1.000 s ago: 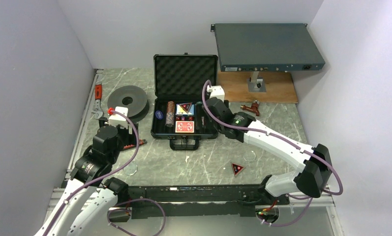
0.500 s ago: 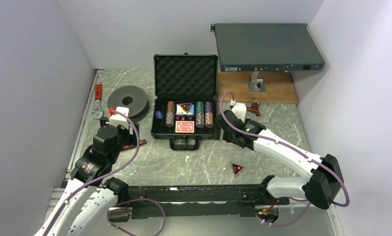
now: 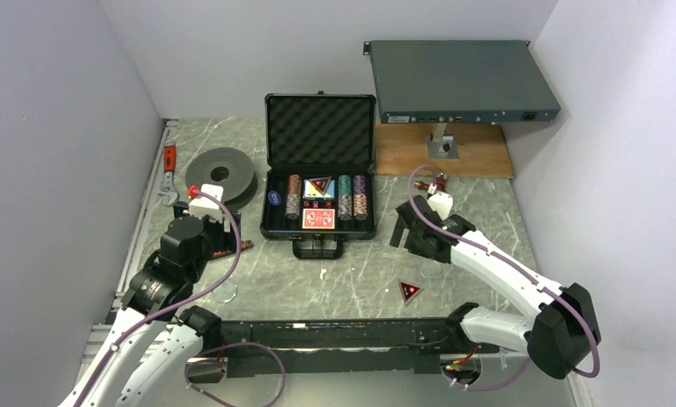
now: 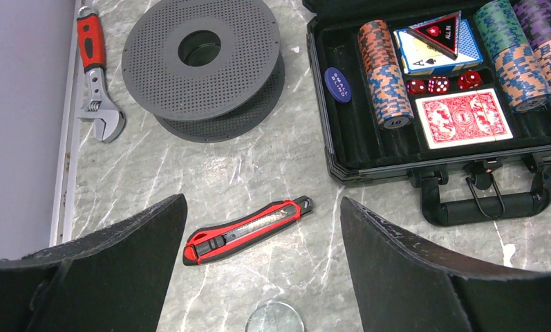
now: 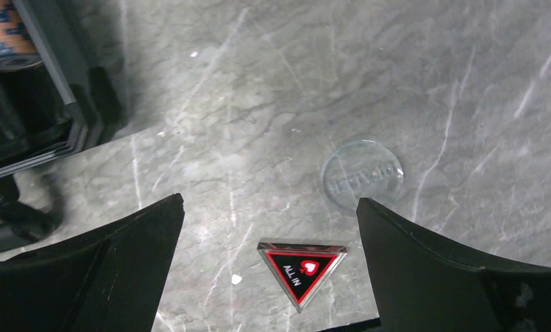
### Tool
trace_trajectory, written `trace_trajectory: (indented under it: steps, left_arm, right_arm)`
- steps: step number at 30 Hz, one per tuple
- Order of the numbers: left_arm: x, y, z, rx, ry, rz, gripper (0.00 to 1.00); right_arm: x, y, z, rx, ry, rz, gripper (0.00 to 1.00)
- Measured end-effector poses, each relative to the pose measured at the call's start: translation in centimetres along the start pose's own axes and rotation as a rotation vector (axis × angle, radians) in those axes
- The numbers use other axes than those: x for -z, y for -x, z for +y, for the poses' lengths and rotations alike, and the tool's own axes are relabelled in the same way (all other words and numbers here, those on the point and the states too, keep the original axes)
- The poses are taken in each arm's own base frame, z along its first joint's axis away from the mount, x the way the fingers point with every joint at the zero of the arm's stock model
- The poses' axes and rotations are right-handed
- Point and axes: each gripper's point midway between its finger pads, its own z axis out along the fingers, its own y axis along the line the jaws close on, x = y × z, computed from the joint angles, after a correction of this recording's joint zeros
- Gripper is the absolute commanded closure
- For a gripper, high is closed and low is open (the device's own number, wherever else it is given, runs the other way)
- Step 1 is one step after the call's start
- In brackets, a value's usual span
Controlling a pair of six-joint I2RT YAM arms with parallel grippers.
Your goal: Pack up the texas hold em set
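Note:
The black briefcase (image 3: 270, 227) lies open with its foam lid up. Striped chip stacks (image 4: 386, 83), a blue deck (image 4: 424, 52) under a triangular marker (image 4: 440, 32), a red deck (image 4: 466, 117) and the blue button (image 4: 337, 84) sit inside. A second red-black triangular marker (image 5: 301, 268) lies loose on the table, right of the case's front (image 3: 409, 292). My right gripper (image 5: 269, 200) hovers open above that marker, empty (image 3: 409, 229). At the case's left, my left gripper (image 4: 263, 199) hangs open over the table, holding nothing (image 3: 226, 231).
A red utility knife (image 4: 248, 229) and a clear disc (image 4: 274, 319) lie below the left gripper. Another clear disc (image 5: 362, 174) is beside the loose marker. A grey spool (image 3: 221, 175) and a wrench (image 4: 96, 90) are at left. A grey rack box (image 3: 457, 80) stands back right.
My right arm has pulled back out of the case, rightward and nearer, and its jaws have spread wider. Green and purple chip stacks now show in the case. The left arm has not moved.

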Motion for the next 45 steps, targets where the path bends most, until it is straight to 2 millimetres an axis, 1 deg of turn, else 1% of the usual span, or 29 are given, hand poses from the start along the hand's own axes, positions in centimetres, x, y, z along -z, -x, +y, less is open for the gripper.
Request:
trace_trajectory:
  steps: [5, 8, 13, 16, 22, 24, 28, 33, 38, 41, 45]
  left_arm:
    - [0.0, 0.0, 0.0, 0.0, 0.0, 0.0, 0.13]
    - [0.0, 0.0, 0.0, 0.0, 0.0, 0.0, 0.13]
    - [0.0, 0.0, 0.0, 0.0, 0.0, 0.001, 0.13]
    - [-0.1, -0.1, 0.0, -0.001, 0.001, 0.003, 0.13]
    - [-0.3, -0.3, -0.1, -0.006, 0.001, 0.016, 0.13]
    - [-0.3, -0.3, -0.1, -0.007, 0.001, 0.019, 0.13]
    - [-0.4, -0.4, -0.1, -0.008, 0.001, 0.023, 0.13]
    - [-0.4, -0.4, -0.2, -0.009, -0.003, 0.026, 0.13]
    - [-0.5, -0.4, -0.2, -0.008, -0.004, 0.026, 0.13]
    - [-0.5, -0.4, -0.2, -0.008, -0.003, 0.026, 0.13]
    - [-0.5, -0.4, -0.2, -0.008, -0.003, 0.026, 0.13]
  right_arm:
    - [-1.3, -0.7, -2.1, -0.102, -0.05, 0.058, 0.0]
    - [-2.2, -1.5, -3.4, -0.16, -0.084, 0.11, 0.0]
    - [-3.8, -4.1, -5.0, -0.233, -0.113, 0.231, 0.0]
    - [-4.3, -5.2, -5.4, -0.244, -0.126, 0.287, 0.0]
    - [-5.0, -5.4, -5.6, -0.262, -0.123, 0.317, 0.02]
    - [-5.1, -5.4, -5.7, -0.269, -0.12, 0.319, 0.06]
    - [-5.4, -5.5, -6.0, -0.279, -0.12, 0.321, 0.16]
    - [-5.5, -5.5, -6.5, -0.3, -0.131, 0.331, 0.23]
    - [-5.5, -5.6, -6.8, -0.305, -0.14, 0.336, 0.32]
    - [-5.5, -5.8, -7.0, -0.299, -0.147, 0.344, 0.4]
    - [-5.5, -5.9, -7.2, -0.288, -0.158, 0.354, 0.54]
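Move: The clear disc I want next lies about 6 cm to the right of my right hand, some 4 cm back and 9 cm below it. The red-and-black triangle lies about 11 cm back from this hand, roughly straight in line and 9 cm down. The open case's middle is some 17 cm ahead and 27 cm to the left. From my left hand the disc is far off, about 58 cm right, 4 cm back and 22 cm below. I drop my wide-open right hand about 8 cm onto the clear disc while swinging it some 6 cm right and drawing back a little, tipping the fingers steeper and turning them clockwise by about 15 to 20 degrees. Most of the drop comes early; then, creeping slowly right near the table, I close the fingers to a little over half open, until the tips meet the disc's rim from both sides. ##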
